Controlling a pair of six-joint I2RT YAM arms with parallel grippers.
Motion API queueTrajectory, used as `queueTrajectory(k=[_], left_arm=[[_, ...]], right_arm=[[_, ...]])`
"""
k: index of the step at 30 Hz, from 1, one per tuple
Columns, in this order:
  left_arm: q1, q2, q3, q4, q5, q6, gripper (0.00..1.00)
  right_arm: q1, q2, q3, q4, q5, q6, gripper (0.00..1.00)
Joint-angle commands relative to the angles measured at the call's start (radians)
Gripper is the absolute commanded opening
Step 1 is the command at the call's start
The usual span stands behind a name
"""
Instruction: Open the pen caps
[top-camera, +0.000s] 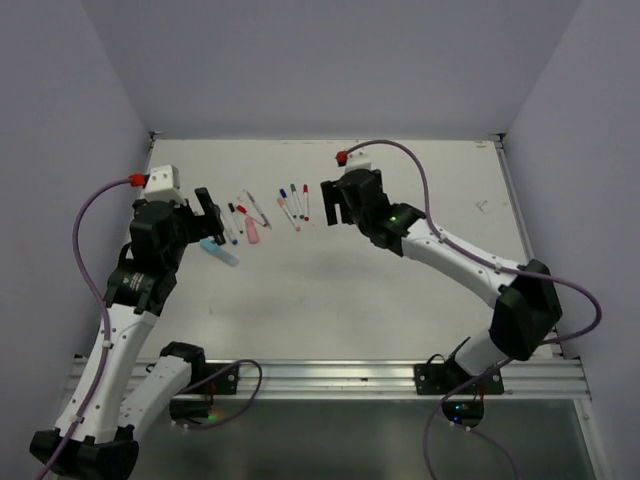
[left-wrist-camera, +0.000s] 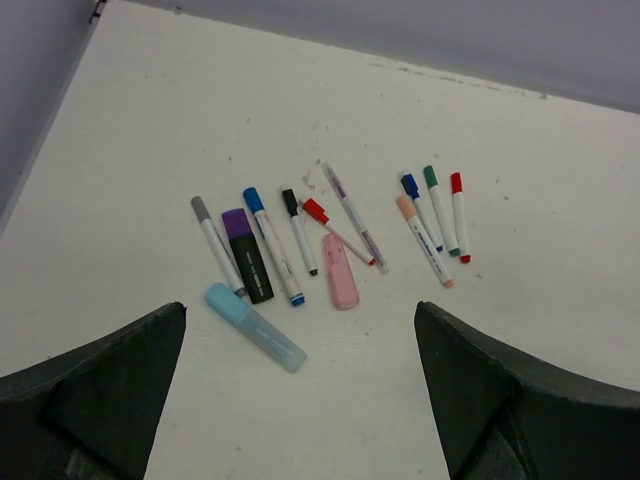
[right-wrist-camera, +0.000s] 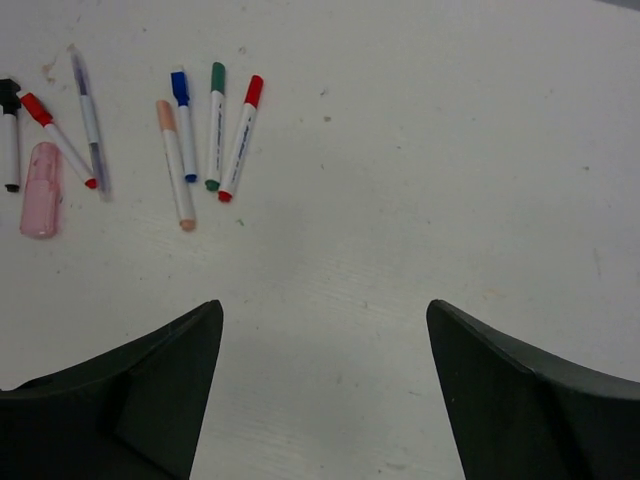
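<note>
Several pens lie in a loose row on the white table (top-camera: 400, 270), each with its cap on. In the left wrist view I see a grey cap (left-wrist-camera: 200, 208), a purple cap (left-wrist-camera: 235, 222) on a black highlighter, a blue cap (left-wrist-camera: 252, 198), a black cap (left-wrist-camera: 289, 200) and a red cap (left-wrist-camera: 314, 209). A pink highlighter (left-wrist-camera: 340, 271) and a light blue highlighter (left-wrist-camera: 252, 326) lie nearer. The right wrist view shows peach (right-wrist-camera: 165, 112), blue (right-wrist-camera: 179, 84), green (right-wrist-camera: 217, 74) and red (right-wrist-camera: 254, 89) caps. My left gripper (left-wrist-camera: 300, 308) hovers open, near the light blue highlighter. My right gripper (right-wrist-camera: 323, 303) hovers open, right of the pens, over bare table.
Grey walls enclose the table on three sides. A metal rail (top-camera: 330, 378) runs along the near edge between the arm bases. The two grippers (top-camera: 208, 215) (top-camera: 333, 200) flank the pen row from left and right.
</note>
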Motion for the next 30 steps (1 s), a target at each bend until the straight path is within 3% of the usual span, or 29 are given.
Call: queueTrajectory(k=[1, 10, 16, 24, 28, 30], left_arm=[[-0.002, 0.044, -0.016, 0.092, 0.063, -0.021, 1.0], [-0.002, 0.04, -0.131, 0.203, 0.053, -0.024, 1.0], [0.0, 0.041, -0.19, 0.24, 0.073, -0.021, 1.0], [0.001, 0.061, -0.191, 0.243, 0.104, -0.01, 1.0], [0.009, 0.064, -0.197, 0.26, 0.128, -0.007, 1.0], [0.014, 0.07, -0.194, 0.266, 0.15, -0.006, 1.0]], right_arm=[[0.0, 0.186, 0.132, 0.08, -0.037, 0.081, 0.83], [-0.009, 0.674, 0.549, 0.044, -0.034, 0.161, 0.6], [-0.045, 0.834, 0.701, 0.011, -0.045, 0.167, 0.51], [-0.06, 0.952, 0.746, -0.013, -0.091, 0.175, 0.44], [-0.063, 0.913, 0.639, 0.021, -0.115, 0.182, 0.42], [-0.066, 0.89, 0.57, 0.029, -0.12, 0.187, 0.37]])
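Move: The red marker, rightmost of the group, lies about 15 cm ahead of the right hand, 12 cm to its left and some 20 cm below. The green marker lies about 3 cm to the left of it and 1 cm farther out; the blue marker is about 5 cm to the left of it, level with it. The peach marker is 5 cm left of the red one and 4 cm nearer. From the left hand the red marker is roughly 23 cm ahead, 18 cm right and 26 cm down. The red marker's white barrel ends up between the right fingertips: that hand swoops down about 19 cm while reaching some 14 cm forward and 11 cm left, slowing sharply near the table. It tips a further 13 degrees or so downward and closes from nearly wide to under half open, its left finger coming down between the red and green markers. The left hand, wide open, sinks about 6 cm. ##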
